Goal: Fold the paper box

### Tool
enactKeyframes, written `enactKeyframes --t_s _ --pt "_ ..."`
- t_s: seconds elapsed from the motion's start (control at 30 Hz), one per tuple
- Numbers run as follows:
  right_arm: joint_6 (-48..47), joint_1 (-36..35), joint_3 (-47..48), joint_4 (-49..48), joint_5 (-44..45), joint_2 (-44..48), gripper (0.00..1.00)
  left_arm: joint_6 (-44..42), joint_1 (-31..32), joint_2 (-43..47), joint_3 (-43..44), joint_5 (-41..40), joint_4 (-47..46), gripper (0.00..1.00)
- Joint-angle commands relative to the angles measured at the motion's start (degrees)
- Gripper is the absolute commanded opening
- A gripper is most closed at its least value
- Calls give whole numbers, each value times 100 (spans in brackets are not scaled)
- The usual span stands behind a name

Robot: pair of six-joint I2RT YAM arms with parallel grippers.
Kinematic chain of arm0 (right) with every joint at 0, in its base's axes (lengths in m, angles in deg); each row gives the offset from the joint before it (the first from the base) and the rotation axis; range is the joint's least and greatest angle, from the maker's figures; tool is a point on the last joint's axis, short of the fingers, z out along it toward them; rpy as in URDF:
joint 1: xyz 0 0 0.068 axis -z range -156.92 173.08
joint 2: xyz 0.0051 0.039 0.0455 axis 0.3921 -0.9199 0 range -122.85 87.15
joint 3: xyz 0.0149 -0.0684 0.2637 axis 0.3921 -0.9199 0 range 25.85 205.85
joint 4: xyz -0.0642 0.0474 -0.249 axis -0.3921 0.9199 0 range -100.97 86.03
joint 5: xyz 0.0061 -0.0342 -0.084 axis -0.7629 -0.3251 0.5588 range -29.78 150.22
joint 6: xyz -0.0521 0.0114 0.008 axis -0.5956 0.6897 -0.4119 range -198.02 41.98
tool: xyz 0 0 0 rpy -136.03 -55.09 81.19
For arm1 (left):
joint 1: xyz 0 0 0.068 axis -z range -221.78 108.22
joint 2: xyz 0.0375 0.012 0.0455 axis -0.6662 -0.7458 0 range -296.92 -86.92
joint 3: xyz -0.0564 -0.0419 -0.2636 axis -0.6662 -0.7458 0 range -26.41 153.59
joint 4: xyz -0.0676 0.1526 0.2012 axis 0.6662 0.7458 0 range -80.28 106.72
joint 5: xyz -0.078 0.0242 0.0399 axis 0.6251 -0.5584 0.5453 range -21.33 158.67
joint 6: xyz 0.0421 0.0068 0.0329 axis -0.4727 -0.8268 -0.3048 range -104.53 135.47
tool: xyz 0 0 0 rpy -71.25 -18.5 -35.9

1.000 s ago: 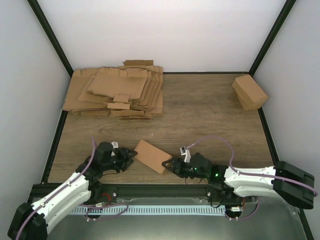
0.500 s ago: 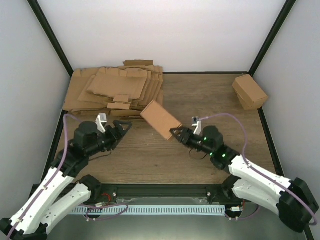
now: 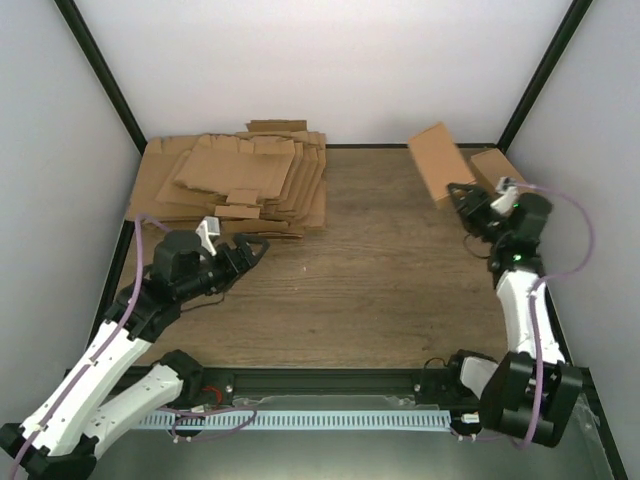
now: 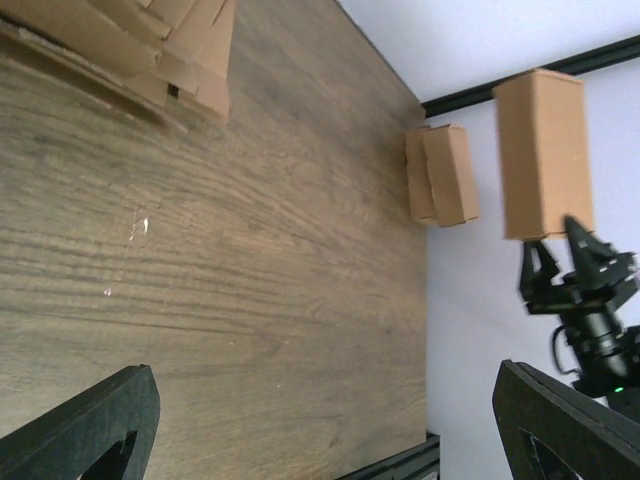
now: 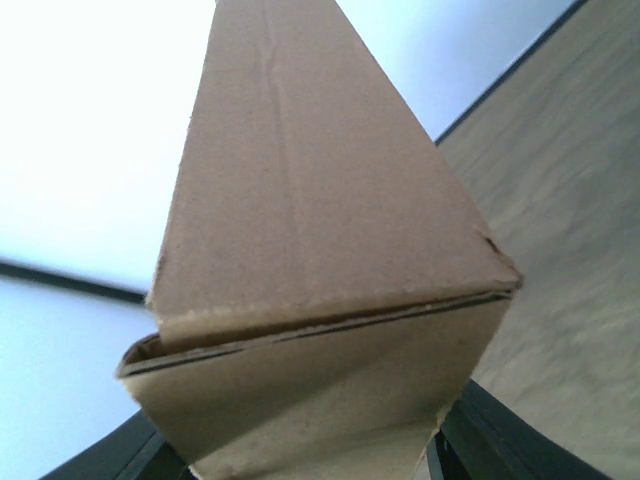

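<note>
The paper box (image 3: 434,163) is a closed brown carton, held up in the air at the back right, next to the wall. My right gripper (image 3: 461,193) is shut on its near end. In the right wrist view the paper box (image 5: 320,250) fills the frame, and dark fingers (image 5: 478,428) press its two sides. The left wrist view shows the paper box (image 4: 542,150) hanging above the right gripper (image 4: 560,262). My left gripper (image 3: 251,254) stands open and empty over the table's left side, its fingers (image 4: 88,432) wide apart above bare wood.
A thick pile of flat brown sheets (image 3: 235,185) lies at the back left. Another brown cardboard cuboid (image 3: 497,165) sits in the back right corner, just to the right of the held box, and shows as the cuboid (image 4: 440,175) in the left wrist view. Black frame posts line the table's edges.
My right arm has swung the box from the near middle up to the back right corner. My left gripper has let go, opened wide and moved up.
</note>
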Motion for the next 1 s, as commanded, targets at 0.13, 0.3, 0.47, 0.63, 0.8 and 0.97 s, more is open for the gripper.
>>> enactKeyframes --t_s 0.13,0.3,0.47,0.63,0.8,0.97 --pt "-1105 1655 1897 1068 -1066 -1536 52 -364 -21 -522 -131 528 -297 94" --pt "-1533 2346 2816 1688 -1599 -2640 50 -510 -26 -1100 -12 803 -337 94" --pt "-1936 2479 3395 2267 -1239 -3142 49 -802 -39 -1654 258 862 -188 93" --pt "-2044 2490 3715 2292 -1351 -3644 49 -765 -38 -1979 235 914 -383 93" --pt "-2106 2510 4263 2426 -1372 -4167 49 -644 -36 -2115 158 853 -691 93" --pt "-2014 2517 4490 2334 -1403 -4505 49 -575 -36 -2169 140 741 -836 93"
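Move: The right hand, already gripping the paper box (its middle some 8 cm ahead and 3 cm left, slightly above), has the finished boxes about 17 cm ahead, 19 cm to its right and 20 cm below. The table's far right corner lies roughly 20 cm beyond those boxes and 7 cm farther right, at table level. From the left hand the finished boxes are about 32 cm ahead, 63 cm right and 20 cm lower. Right hand carries held box about 20 cm right and 10 forward, over the finished boxes; left hand sinks. ##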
